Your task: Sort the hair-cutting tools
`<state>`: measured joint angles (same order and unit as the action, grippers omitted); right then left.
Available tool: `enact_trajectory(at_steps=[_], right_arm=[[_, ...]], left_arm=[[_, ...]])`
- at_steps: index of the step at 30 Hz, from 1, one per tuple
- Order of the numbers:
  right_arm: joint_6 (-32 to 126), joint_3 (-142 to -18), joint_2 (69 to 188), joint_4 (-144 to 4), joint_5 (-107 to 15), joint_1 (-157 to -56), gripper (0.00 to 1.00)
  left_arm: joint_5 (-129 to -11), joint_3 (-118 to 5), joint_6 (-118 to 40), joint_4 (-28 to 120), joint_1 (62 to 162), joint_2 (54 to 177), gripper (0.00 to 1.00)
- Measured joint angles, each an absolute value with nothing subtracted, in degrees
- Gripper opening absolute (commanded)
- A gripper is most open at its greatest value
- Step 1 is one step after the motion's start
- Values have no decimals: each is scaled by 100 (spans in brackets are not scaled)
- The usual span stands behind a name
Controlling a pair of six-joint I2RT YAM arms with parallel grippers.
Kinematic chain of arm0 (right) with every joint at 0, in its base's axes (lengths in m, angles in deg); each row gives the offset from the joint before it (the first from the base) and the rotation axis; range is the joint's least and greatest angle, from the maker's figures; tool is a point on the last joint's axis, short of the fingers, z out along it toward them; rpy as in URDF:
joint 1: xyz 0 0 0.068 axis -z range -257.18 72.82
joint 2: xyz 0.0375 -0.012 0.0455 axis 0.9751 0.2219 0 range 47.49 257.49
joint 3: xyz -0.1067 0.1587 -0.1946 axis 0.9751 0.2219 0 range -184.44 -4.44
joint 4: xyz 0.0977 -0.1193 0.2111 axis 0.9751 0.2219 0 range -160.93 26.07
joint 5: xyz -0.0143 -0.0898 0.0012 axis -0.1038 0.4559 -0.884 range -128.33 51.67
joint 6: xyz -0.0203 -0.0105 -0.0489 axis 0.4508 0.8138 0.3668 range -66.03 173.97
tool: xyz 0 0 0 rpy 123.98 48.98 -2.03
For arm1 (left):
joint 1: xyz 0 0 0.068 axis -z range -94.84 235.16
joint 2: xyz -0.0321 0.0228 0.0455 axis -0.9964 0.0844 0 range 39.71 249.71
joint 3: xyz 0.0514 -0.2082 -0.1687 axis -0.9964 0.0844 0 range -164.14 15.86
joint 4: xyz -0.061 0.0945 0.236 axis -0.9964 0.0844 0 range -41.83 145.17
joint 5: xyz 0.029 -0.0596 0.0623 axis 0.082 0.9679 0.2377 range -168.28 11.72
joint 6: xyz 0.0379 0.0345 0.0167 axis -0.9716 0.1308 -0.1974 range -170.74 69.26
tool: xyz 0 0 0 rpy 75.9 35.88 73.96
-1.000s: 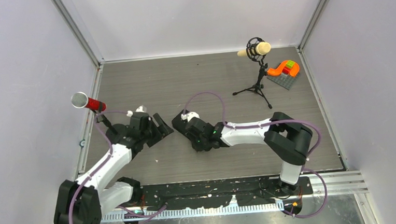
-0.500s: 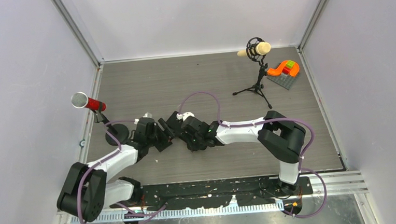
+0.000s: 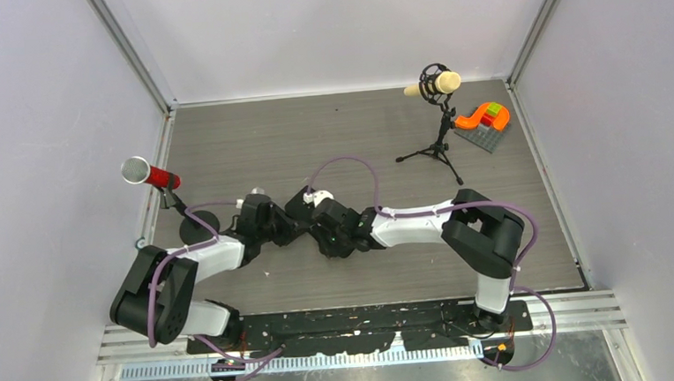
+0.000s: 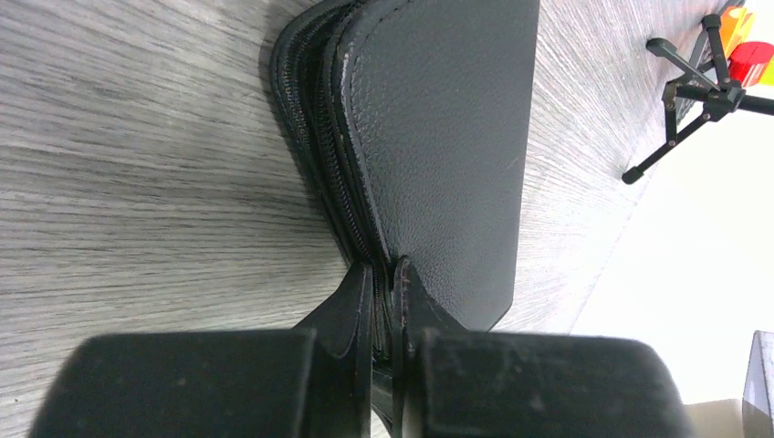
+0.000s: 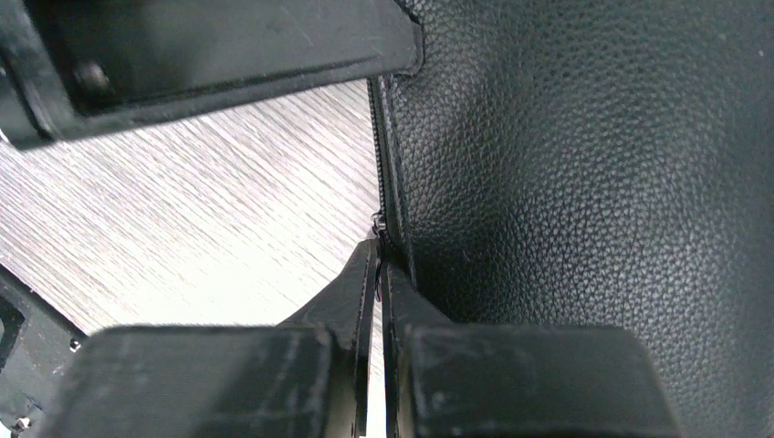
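Note:
The hair-cutting tools are out of view. A black zippered case of pebbled fabric lies on the grey wood-grain table, largely covered by both grippers in the top view. My left gripper is shut on the case's zippered edge, the zipper teeth running between its fingertips. My right gripper is shut on the zipper at the case's edge, right by the small slider. The two grippers meet tip to tip at mid-table.
A red-bodied microphone stands at the left edge. A cream microphone on a black tripod stands far right, with orange toy blocks on a grey plate beside it. Walls enclose the table.
My left arm swung right to the case, and its open jaws have closed on the zippered edge. The right gripper has stayed shut in nearly the same place.

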<state>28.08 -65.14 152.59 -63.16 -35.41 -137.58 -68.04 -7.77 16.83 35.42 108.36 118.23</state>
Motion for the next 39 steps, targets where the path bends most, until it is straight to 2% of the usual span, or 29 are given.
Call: enact_trajectory(at_steps=[11,15,27,28,30,32,35,39], right_arm=[[2821,-5207,14199,-6589,-3617,-13752,5],[2834,-4722,13648,-6211,-3495,-13728,5],[2834,-4322,13207,-6178,-3578,-13253,5],[2840,-4342,13231,-6187,-3617,-13253,5],[2858,-4451,13327,-6146,-3692,-13258,5],[2878,-4687,13537,-6050,-3808,-13299,5],[2886,-5035,13865,-5964,-3934,-13347,5],[2893,-5470,14284,-5973,-4098,-13430,5]], left_arm=[[-6753,-793,1790,3669,10906,11808,0],[-6753,-843,1764,3728,10879,11828,0],[-6648,-1317,1357,4250,10866,12057,1],[-6620,-1418,1283,4305,10866,12134,8],[-6581,-1623,1117,4392,10864,12284,37],[-6611,-1754,896,4497,10853,12330,56],[-6777,-1781,682,4744,10790,12228,65],[-6972,-1702,492,5116,10770,11664,66]])
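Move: The right hand already has the zip slider between its shut fingertips, on the long edge of the closed case; the case's middle is about 5 cm ahead of that hand and 3 cm to its right, and the case's near end about 2 cm back and 6 cm right. For the left hand, pinching the same edge, the case's middle lies level and some 5 cm right, 2 cm below, while the slider is roughly 5 cm back, 2 cm right and 1 cm lower. Keeping its pinch on the zip pull, the right hand drags it low over the table to the right and somewhat back, about 11 cm in all, towards and past the case's near end, then swings back left some 5 cm, fingers still shut. The left hand steadies the case edge almost in place until late, then shifts slightly forward, opens wide and comes free, rising about a centimetre. ##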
